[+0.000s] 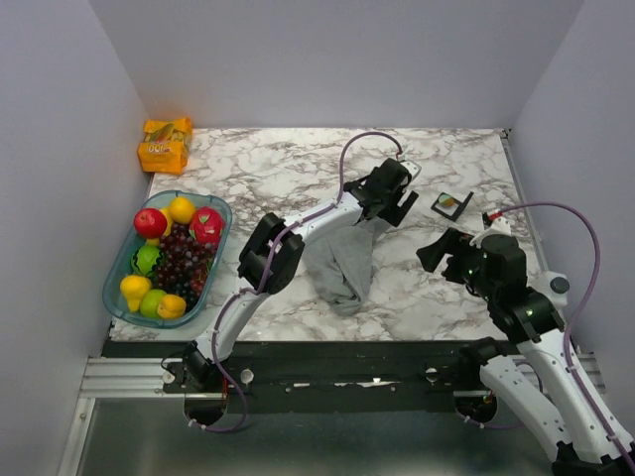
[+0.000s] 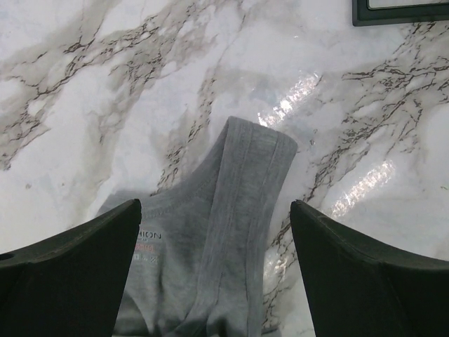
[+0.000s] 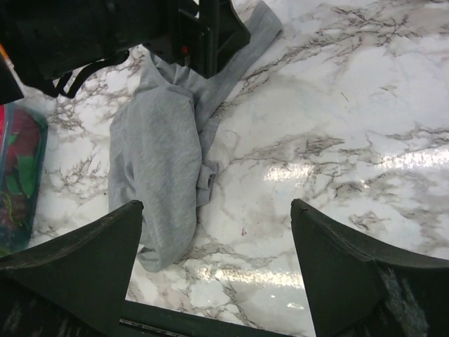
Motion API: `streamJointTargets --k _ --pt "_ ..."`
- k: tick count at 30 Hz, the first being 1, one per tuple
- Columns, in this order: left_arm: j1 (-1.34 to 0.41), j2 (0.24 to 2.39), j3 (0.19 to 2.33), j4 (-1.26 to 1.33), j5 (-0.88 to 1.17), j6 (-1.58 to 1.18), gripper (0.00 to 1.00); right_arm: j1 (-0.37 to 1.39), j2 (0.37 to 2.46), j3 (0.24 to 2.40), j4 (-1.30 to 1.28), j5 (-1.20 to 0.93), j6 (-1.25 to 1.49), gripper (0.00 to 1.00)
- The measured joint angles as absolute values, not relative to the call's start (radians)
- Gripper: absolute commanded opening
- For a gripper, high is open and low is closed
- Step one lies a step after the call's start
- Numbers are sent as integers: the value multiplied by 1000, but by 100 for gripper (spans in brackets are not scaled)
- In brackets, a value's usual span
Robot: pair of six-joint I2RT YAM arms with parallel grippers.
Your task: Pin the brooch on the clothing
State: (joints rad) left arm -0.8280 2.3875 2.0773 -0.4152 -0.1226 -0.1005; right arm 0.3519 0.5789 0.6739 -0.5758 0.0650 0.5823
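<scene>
The clothing is a light-grey tank top lying bunched in the middle of the marble table. My left gripper hangs open just over its far end. In the left wrist view a folded strap of the clothing lies between the spread fingers, which are not touching it. The brooch sits on its black square card to the right of the left gripper. Only the card's edge shows in the left wrist view. My right gripper is open above bare marble, right of the clothing.
A blue basket full of fruit stands at the left. An orange packet lies at the far left corner. White walls close the table on three sides. The left arm crosses the top of the right wrist view.
</scene>
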Motion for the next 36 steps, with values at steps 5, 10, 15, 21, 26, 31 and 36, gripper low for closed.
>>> streamJointTargets --k 5,10,15,21,26,31,36 --pt "-829 2441 2138 -417 -121 -101 93 352 504 674 -646 65 583 93" --pt "-829 2478 2200 -398 -107 -112 91 352 465 672 -686 64 583 93" --pt "-829 2520 2239 -395 -76 -140 89 352 456 666 -709 62 583 93" --pt "-831 2580 2265 -399 -56 -156 88 352 451 666 -714 60 583 93" --pt "-833 2592 2272 -393 -38 -169 72 352 448 666 -715 58 583 93" --pt "-833 2613 2302 -388 -31 -194 29 352 445 666 -722 58 584 93" --pt "-834 2617 2304 -378 -22 -217 0 352 441 666 -730 58 584 93"
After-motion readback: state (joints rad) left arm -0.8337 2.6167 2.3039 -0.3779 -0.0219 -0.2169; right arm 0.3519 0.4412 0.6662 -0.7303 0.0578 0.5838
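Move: The narrow end of the clothing lies about 5 cm to the right of the open left hand, barely 1 cm ahead and some 5 cm below it. The brooch in its open case sits farther out that way, roughly 6 cm ahead and 19 cm to the right; the clothing's broad body lies about 11 cm back and 9 cm left, both about 6 cm down. From the right hand that narrow end is some 21 cm ahead, 6 cm left and 16 cm below. Rightward and then down, about 5 cm across and a little over 4 cm lower, the left hand brings its open fingers onto the clothing's narrow end. Down there it all but stops, still creeping right, and shuts the fingers, pinching the cloth close to its edge. Meanwhile the open, empty right hand draws back roughly 3 cm, away from the cloth. ##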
